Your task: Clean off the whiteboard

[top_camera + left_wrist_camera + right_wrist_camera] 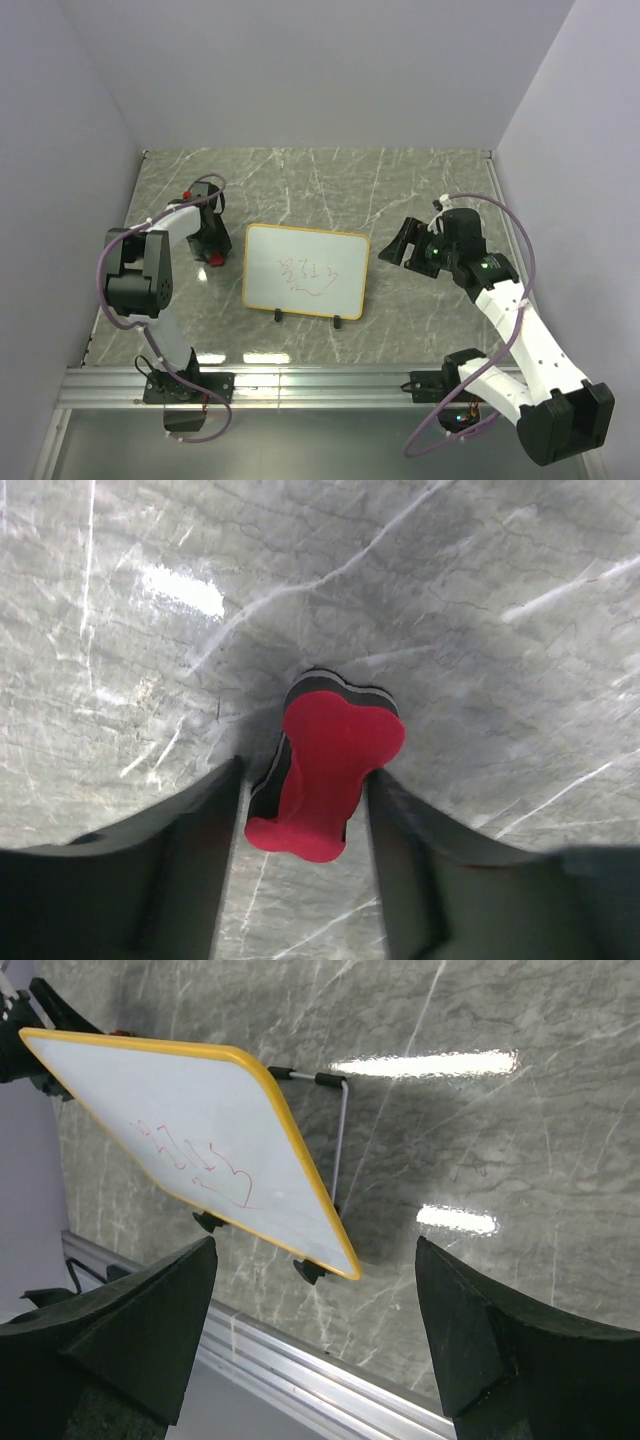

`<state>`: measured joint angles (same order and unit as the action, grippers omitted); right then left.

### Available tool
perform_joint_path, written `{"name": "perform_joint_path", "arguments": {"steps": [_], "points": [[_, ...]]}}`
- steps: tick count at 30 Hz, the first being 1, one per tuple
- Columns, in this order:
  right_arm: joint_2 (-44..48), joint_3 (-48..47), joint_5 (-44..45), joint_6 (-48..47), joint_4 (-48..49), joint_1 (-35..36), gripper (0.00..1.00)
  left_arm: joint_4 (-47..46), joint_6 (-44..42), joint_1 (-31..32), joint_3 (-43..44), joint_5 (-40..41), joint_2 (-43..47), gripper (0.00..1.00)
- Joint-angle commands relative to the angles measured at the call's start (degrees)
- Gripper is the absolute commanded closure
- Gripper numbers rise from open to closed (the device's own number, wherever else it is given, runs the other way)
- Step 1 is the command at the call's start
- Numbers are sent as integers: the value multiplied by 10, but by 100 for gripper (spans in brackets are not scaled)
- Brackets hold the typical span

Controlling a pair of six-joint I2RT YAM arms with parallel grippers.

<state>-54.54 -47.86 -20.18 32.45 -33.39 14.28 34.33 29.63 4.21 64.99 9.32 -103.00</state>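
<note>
The whiteboard (268, 262) stands tilted on two black feet mid-table, yellow-framed, with red scribbles (308, 273) near its middle. In the right wrist view the whiteboard (120, 1090) is seen at a slant at upper left. A red-and-black eraser (330, 770) lies on the marble left of the board. My left gripper (305, 770) straddles it: the right finger touches its red lobe and a thin sliver of table shows by the left finger. In the top view the left gripper (212, 250) points down over the eraser (215, 260). My right gripper (392, 245) hovers open, right of the board, holding nothing.
Grey marble tabletop (420, 180) with white walls on three sides. An aluminium rail (320, 385) runs along the near edge, seen also as the rail (300, 1380) below the right gripper (315, 1241). A wire stand (340, 1140) props the board from behind.
</note>
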Motion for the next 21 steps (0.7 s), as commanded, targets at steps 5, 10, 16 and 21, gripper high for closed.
{"name": "perform_joint_path", "arguments": {"steps": [5,10,16,21], "points": [[-29,-34,13,-26,43,2,13,-7,-10,3,13,-4,-25,83],[-50,-43,-29,-41,88,3,13,0,-5,3,18,-2,-16,100],[-99,-46,-71,-55,158,2,14,38,14,5,52,-11,31,100],[-160,-57,-157,-68,207,1,16,74,27,25,82,-8,68,100]]}}
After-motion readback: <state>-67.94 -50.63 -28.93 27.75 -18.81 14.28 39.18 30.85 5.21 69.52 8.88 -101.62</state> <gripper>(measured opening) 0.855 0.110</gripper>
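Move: The red eraser stands on the table right between the left hand's open fingers, its middle about level with them and some 1 cm lower. From that hand the whiteboard's middle is roughly 23 cm to the right, 8 cm back and 6 cm higher. From the right hand, open in the air, the whiteboard's middle lies about 21 cm to the left, 3 cm ahead and 11 cm below. Closing almost in place, the left fingers pinch the eraser by its waist from both sides, hold still briefly, then lift about 2.5 cm with a slight drift right towards the whiteboard. Meanwhile the right hand, fingers wide open, travels some 5 cm forward and 3 cm left towards the whiteboard's right edge, staying near its height and turning about 10 degrees counter-clockwise. ##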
